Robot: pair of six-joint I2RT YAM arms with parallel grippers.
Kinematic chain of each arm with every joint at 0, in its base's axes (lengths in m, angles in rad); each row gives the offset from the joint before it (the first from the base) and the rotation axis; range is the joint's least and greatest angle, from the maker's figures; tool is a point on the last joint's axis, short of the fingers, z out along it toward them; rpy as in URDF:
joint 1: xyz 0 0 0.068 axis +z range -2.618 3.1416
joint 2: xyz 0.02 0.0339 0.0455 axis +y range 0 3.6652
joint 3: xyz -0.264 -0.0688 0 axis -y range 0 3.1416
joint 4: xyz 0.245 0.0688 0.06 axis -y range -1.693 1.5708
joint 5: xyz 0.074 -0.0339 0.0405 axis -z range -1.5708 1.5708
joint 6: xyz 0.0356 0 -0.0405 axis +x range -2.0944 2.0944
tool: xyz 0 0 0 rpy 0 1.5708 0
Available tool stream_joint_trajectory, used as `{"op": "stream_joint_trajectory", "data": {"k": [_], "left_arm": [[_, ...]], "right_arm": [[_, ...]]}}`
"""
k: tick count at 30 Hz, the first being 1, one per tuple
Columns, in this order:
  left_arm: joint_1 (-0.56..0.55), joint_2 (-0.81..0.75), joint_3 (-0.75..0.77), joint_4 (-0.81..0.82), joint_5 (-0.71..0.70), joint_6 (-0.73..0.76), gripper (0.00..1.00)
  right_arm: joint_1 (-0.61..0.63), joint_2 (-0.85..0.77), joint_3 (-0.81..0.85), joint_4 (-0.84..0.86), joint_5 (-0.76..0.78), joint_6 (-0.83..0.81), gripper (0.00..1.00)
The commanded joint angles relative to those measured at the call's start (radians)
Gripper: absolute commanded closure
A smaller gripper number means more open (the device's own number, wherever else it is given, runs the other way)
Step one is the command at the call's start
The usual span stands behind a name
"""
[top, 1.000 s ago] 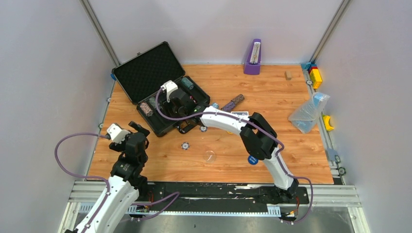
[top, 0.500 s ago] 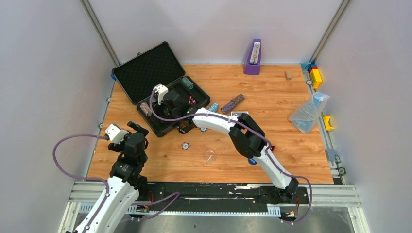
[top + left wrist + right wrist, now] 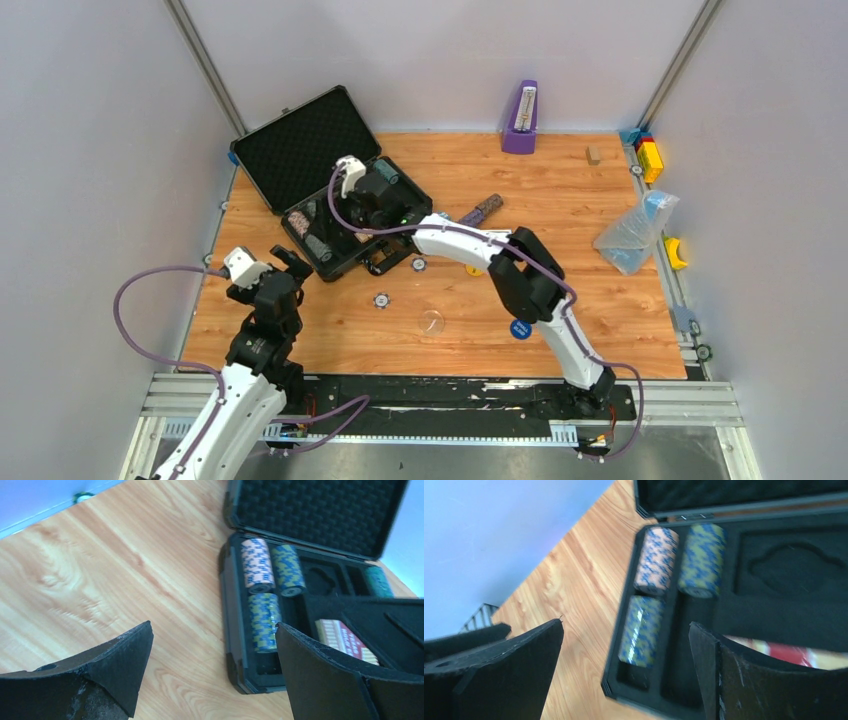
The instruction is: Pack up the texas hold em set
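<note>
The dark briefcase [image 3: 395, 188] lies open at the table's back left, lid [image 3: 300, 148] propped back. Its foam tray holds a pink chip roll [image 3: 257, 565], two blue-yellow rolls [image 3: 289, 569] [image 3: 264, 621], a teal roll [image 3: 377, 580] and a red card deck [image 3: 345, 640]. My right gripper [image 3: 352, 212] hovers open over the tray with nothing between its fingers; in its wrist view the gripper [image 3: 625, 624] frames the front blue-yellow roll [image 3: 641, 630]. My left gripper [image 3: 290, 262] is open and empty near the case's front-left corner [image 3: 235, 672]. A purple roll [image 3: 480, 211] and two round buttons [image 3: 381, 299] [image 3: 419, 264] lie on the table.
A clear round disc [image 3: 431, 322] and a blue disc [image 3: 519, 329] lie near the front. A purple metronome [image 3: 520, 118] stands at the back, a wooden block [image 3: 593, 154] and coloured blocks [image 3: 648, 152] at back right, and a plastic bag [image 3: 635, 232] at right.
My right gripper has opened, leaving a blue-yellow chip roll in the tray's front-left slot, and has pulled back to the right. The left arm has barely shifted.
</note>
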Motion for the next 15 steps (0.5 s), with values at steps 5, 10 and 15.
{"op": "stream_joint_trajectory", "data": {"k": [5, 10, 15], "left_arm": [[0.002, 0.039, -0.007, 0.226, 0.289, 0.172, 0.00], [0.002, 0.147, 0.018, 0.229, 0.283, 0.151, 0.00], [0.002, 0.320, 0.060, 0.304, 0.430, 0.193, 0.10]], "right_arm": [[-0.003, -0.484, -0.436, 0.094, 0.360, -0.134, 0.00], [-0.001, -0.711, -0.701, -0.020, 0.522, -0.146, 0.00], [-0.003, -0.907, -0.964, -0.015, 0.659, -0.179, 0.00]]}}
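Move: Below the left hand, in the case's near-left slot, lies the green chip stack, about 6 cm ahead, 8 cm to the right and 7 cm down. The pink stack sits 5 cm farther out and 5 cm left of it. From the right hand, the blue chip stack lies some 27 cm right, 2 cm ahead and 10 cm down. The purple-brown stack is 11 cm right of it and 3 cm farther out; the card deck is 14 cm right of it and 3 cm nearer. Sweeping empty and open from above the case, the right hand goes about 21 cm right over the handle towards the blue stack, rising some 8 cm and turning clockwise. The left hand reaches about 6 cm right and 3 cm forward, first rising slightly and then sinking towards the green stack just laid in the case, swinging about 20 degrees clockwise with fingers still wide. ##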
